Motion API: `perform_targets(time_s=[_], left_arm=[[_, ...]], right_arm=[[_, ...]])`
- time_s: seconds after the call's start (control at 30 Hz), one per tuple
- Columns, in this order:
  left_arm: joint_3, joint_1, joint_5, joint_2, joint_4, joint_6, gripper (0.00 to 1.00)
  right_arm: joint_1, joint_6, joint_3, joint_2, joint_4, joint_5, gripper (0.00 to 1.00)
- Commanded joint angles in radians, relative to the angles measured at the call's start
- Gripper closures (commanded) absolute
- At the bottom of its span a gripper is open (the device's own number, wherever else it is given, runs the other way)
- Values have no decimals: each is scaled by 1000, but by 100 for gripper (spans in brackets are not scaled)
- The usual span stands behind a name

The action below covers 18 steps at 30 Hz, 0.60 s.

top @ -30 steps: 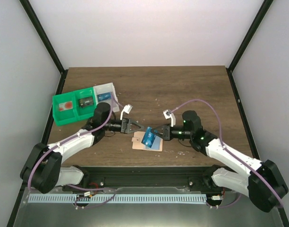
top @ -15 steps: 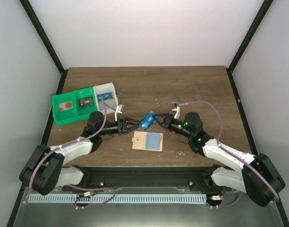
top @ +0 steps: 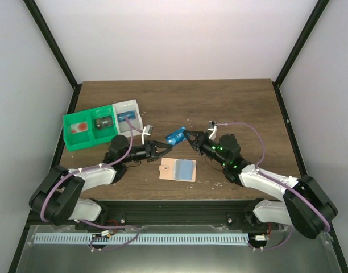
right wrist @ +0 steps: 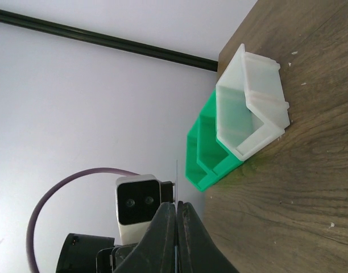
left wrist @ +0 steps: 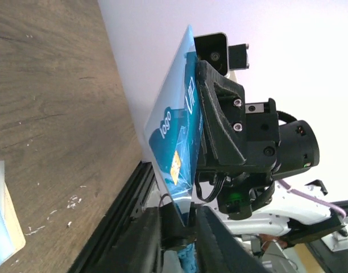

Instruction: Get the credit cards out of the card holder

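Observation:
A blue credit card (top: 175, 136) hangs in the air above the table, and my right gripper (top: 187, 137) is shut on its right edge. In the right wrist view that gripper (right wrist: 176, 206) pinches the card (right wrist: 176, 181), which shows there only as a thin edge. My left gripper (top: 166, 147) sits at the card's lower left corner. In the left wrist view the blue card (left wrist: 175, 142) dips its corner between the left gripper's (left wrist: 185, 224) narrowly parted jaws. The tan card holder (top: 169, 169) with its blue panel lies flat on the table below, free of both grippers.
A green bin (top: 83, 129) and a white bin (top: 127, 112) holding small items stand at the back left; the right wrist view shows them too, the white bin (right wrist: 251, 108) beside the green one (right wrist: 203, 162). The table's black front rail (top: 174, 207) runs in front of the holder.
The right gripper has lifted the blue card up off the holder and toward the back. The left gripper has narrowed around the card's corner.

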Motion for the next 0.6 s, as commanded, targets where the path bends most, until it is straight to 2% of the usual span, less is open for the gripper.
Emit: perform_targets(time_s=[0.0, 0.1, 0.23, 0.33, 0.4, 0.47, 0.57], left_arm=[[19, -4, -17, 13, 82, -9, 85], [19, -4, -12, 24, 104, -13, 100], [21, 0, -1, 39, 130, -21, 100], [18, 15, 10, 35, 128, -11, 100], [17, 31, 21, 25, 105, 5, 100], [16, 50, 31, 10, 60, 32, 100], [21, 76, 34, -16, -52, 81, 100]], right_arm=[[10, 16, 29, -9, 35, 43, 100], [11, 17, 21, -5, 39, 37, 99], [11, 12, 7, -7, 42, 23, 99], [11, 6, -16, -20, 35, 23, 93], [10, -8, -28, -36, 22, 27, 88], [11, -32, -35, -54, -10, 28, 75], [7, -103, -36, -94, -72, 26, 61]])
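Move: The blue card hangs in the right fingers, its middle about 4 cm to that hand's left and 1 cm back. From the left hand, whose fingers straddle its near-left corner, the card's middle is roughly 4 cm ahead and 2 cm right. The open card holder lies on the table some 5 cm back, 3 cm right and 18 cm below the left hand; the white tray is about 15 cm ahead, 20 cm left and 16 cm below that hand. The blue card changes hands in the air: the left fingers finish closing and pinch its near-left corner, the hand easing up half a centimetre. Only then do the right fingers open about a third and let go, that hand backing off under 1 cm back and right and sinking slightly, while the left hand carries the card about 1 cm forward and 1 cm left. ##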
